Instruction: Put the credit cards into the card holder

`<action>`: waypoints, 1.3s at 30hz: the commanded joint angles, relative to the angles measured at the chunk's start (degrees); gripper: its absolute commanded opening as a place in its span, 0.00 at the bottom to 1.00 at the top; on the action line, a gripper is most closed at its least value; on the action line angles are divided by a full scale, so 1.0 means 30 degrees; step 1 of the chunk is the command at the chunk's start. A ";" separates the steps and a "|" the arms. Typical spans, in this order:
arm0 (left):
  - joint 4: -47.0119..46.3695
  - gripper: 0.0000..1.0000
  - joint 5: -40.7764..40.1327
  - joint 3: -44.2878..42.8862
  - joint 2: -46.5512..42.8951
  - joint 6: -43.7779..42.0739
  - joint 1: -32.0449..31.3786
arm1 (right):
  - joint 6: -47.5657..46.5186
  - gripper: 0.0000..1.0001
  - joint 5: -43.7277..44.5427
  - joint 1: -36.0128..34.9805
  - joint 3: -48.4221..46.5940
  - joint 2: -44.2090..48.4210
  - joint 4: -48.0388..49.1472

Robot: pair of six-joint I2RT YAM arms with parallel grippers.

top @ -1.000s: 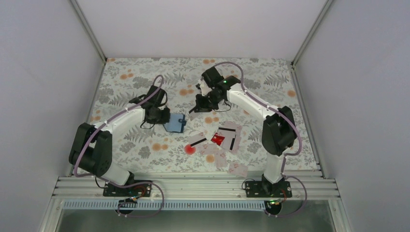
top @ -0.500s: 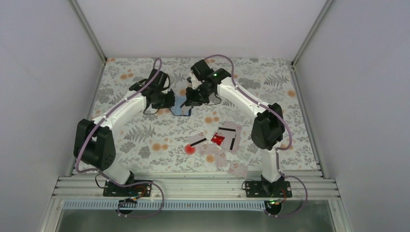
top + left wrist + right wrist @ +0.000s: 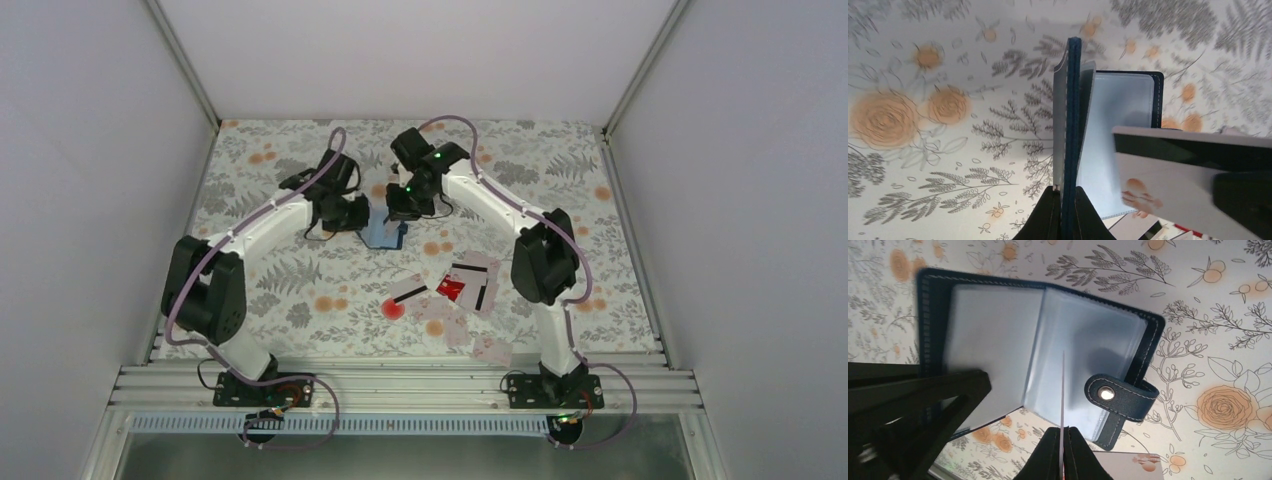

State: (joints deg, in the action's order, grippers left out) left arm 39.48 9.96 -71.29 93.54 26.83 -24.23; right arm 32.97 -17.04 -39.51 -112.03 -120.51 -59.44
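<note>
The card holder (image 3: 384, 234) is a dark navy booklet, open, with pale clear pockets (image 3: 1083, 350) and a snap tab (image 3: 1120, 396). It is held up over the back middle of the floral table. My left gripper (image 3: 1067, 189) is shut on the edge of its navy cover (image 3: 1074, 95). My right gripper (image 3: 1063, 430) is shut on one whitish credit card (image 3: 1063, 385), seen edge-on just in front of the clear pockets. In the left wrist view that card (image 3: 1173, 175) shows a black stripe and sits right of the open pocket (image 3: 1120, 120).
Several loose cards, one of them red (image 3: 450, 289), lie spread on the table (image 3: 280, 290) nearer the front, right of centre, with more (image 3: 490, 349) near the front edge. Grey walls close in the left, right and back.
The left arm carried the card holder a little way toward the back centre. The right arm shifted slightly with its card and now meets the open holder.
</note>
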 commanded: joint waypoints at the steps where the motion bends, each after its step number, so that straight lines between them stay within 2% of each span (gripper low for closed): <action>1: -0.1708 0.02 0.1547 0.1296 0.1186 0.0140 -0.0008 | 0.0133 0.04 0.0539 -0.0191 0.0304 -0.0365 0.0283; 10: -0.3443 0.02 0.3210 0.2292 0.2562 0.0383 -0.0002 | 0.0298 0.04 0.1085 -0.0272 0.1098 -0.1154 0.0409; 17: -0.3424 0.04 0.3024 0.2913 0.2309 0.0000 0.0025 | -0.0433 0.04 0.0723 -0.0308 0.3145 -0.0990 0.1592; 20: -0.3260 0.09 0.2679 0.2971 0.2189 -0.0171 0.0034 | -0.0747 0.04 0.0355 -0.0279 0.4172 -0.0792 0.2240; 23: -0.2807 0.19 0.2229 0.3006 0.2352 -0.0389 0.0150 | -0.1083 0.04 0.0133 -0.0278 0.3974 -0.1078 0.2317; 26: -0.2948 0.22 0.2214 0.3329 0.2200 -0.0718 0.0196 | -0.1699 0.04 -0.0965 -0.0278 0.3679 -0.1080 0.3094; 32: -0.2946 0.46 0.2354 0.3476 0.1993 -0.1253 0.0259 | -0.3554 0.04 -0.3175 -0.0257 0.4050 -0.0639 0.4755; 37: -0.2657 0.48 0.2462 0.3391 0.1530 -0.1667 0.0333 | -0.5108 0.04 -0.5101 -0.0194 0.4920 -0.0103 0.5833; 39: -0.2401 0.52 0.2774 0.3177 0.1304 -0.1732 0.0446 | -0.5457 0.04 -0.5301 -0.0148 0.4949 -0.0144 0.5957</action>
State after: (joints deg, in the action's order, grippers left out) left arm 31.03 17.19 -61.17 99.98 23.14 -23.51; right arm 21.28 -28.21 -39.72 -98.24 -123.15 -44.69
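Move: The open card holder, its cover pinched in the left fingers, has its middle about 6 cm to the left hand's right, 1 cm back and 6 cm below. From the right hand, which keeps a card, that middle is about 2 cm left, 1 cm back and 8 cm down. On the table, a black-striped card lies some 15 cm back and 3 cm right of the right hand, and the red card 15 cm back and 13 cm right, both 14 cm lower. The card holder is lowered by the left hand, about 8 cm down and 3 cm back, to the table; near the bottom the fingers open halfway around its cover. The right hand keeps the card and follows down about 8 cm and slightly back, then swings some 4 cm left, its fingers tilting left, bringing the card's leading end to the pocket page's inner edge. ##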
